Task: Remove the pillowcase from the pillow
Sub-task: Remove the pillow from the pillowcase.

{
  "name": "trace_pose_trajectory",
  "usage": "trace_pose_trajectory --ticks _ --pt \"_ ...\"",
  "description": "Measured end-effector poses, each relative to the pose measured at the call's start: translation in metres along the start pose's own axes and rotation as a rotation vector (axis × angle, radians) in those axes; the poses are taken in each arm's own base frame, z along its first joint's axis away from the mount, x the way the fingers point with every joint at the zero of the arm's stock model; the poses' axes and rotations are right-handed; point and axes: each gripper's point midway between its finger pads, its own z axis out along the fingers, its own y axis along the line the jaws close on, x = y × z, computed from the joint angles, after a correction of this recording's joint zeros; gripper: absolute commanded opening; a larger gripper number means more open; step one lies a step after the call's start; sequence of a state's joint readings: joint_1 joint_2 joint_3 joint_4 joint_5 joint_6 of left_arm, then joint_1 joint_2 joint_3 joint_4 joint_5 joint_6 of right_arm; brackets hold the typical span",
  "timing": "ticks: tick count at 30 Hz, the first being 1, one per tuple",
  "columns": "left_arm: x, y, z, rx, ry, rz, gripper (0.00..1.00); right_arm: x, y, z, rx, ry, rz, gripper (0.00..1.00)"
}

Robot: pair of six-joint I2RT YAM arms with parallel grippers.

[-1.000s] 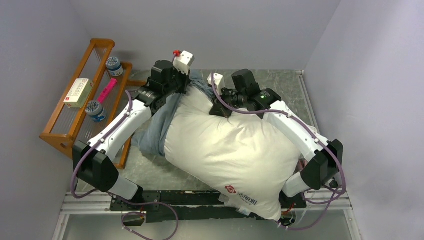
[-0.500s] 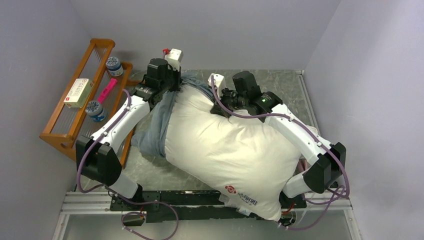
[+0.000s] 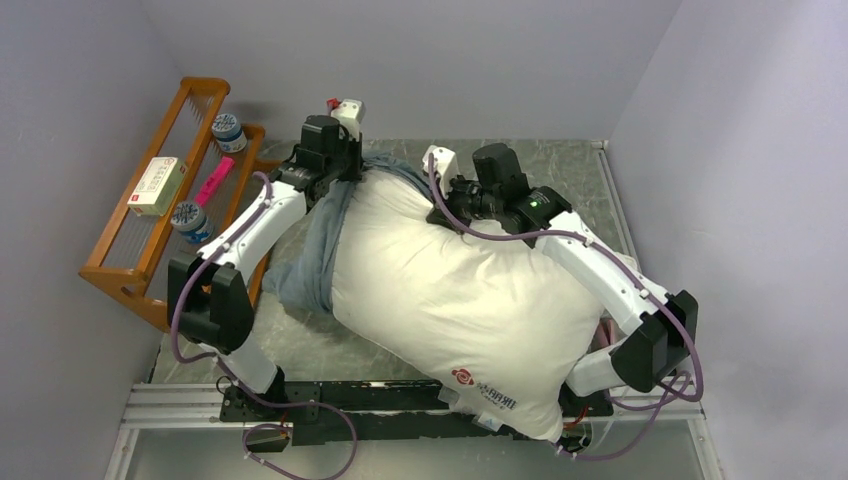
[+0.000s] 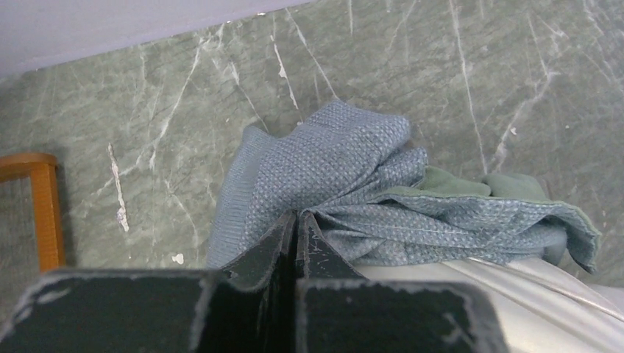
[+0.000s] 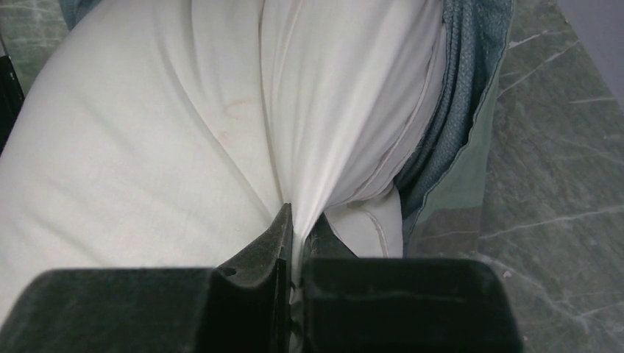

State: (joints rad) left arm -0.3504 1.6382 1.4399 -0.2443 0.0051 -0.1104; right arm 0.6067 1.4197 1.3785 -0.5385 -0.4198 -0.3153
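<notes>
The big white pillow [image 3: 460,290] lies across the table, its red logo toward the near edge. The grey-blue pillowcase [image 3: 310,250] still covers its far left end and is bunched there. My left gripper [image 3: 345,168] is at the pillow's far corner. In the left wrist view it [image 4: 296,218] is shut on a fold of the pillowcase [image 4: 331,162], with the pillow [image 4: 515,294] just below. My right gripper [image 3: 447,207] presses on the pillow's far edge. In the right wrist view it [image 5: 296,215] pinches a ridge of the pillow [image 5: 147,147], with the pillowcase [image 5: 460,103] at its right.
A wooden rack [image 3: 128,272] stands by the left wall with two jars [image 3: 228,131], a box [image 3: 157,185] and a pink item [image 3: 213,181]. Grey walls close in the green marble table [image 3: 590,175] on three sides. A metal rail [image 3: 400,400] runs along the near edge.
My left arm has moved down and slightly to the left, keeping hold of the pillowcase fold. The right arm has shifted slightly right with the pillow fabric in its grip.
</notes>
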Motion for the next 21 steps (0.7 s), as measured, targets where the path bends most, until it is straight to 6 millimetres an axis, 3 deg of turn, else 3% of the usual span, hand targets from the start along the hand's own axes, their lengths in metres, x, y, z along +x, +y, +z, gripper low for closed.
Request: trace_pose_trajectory --ticks 8,16,21 --pt "0.027 0.023 0.021 -0.047 0.075 -0.025 0.05 0.001 -0.001 -0.014 0.030 -0.013 -0.023 0.00" --pt "0.070 0.077 0.029 -0.206 0.210 -0.029 0.05 0.001 -0.015 -0.043 0.138 -0.031 -0.021 0.00" --pt "0.071 0.076 0.029 -0.198 0.213 -0.025 0.16 0.008 -0.031 -0.044 0.216 -0.012 0.002 0.00"
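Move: The left hand still pinches the pillowcase. The bunched case's middle lies about 12 cm back, 5 cm left and 10 cm below that hand, the pillow's covered far corner about 8 cm to its right, 1 cm ahead and a little lower, and the wooden rack's middle some 34 cm left, 5 cm back. The right hand already grips the pillow, whose middle is roughly 17 cm back, 4 cm right and 8 cm below it; that covered corner lies 9 cm ahead, 10 cm left of it. Down about 8 cm and left about 7, slightly forward at first, the left hand drags the pinched pillowcase away from the pillow's far corner towards the rack, its wrist tipping down and turning counter-clockwise some 10 degrees. Meanwhile the right hand keeps its pinch on the pillow and pulls it the opposite way, about 5 cm right and slightly up, turning clockwise. ##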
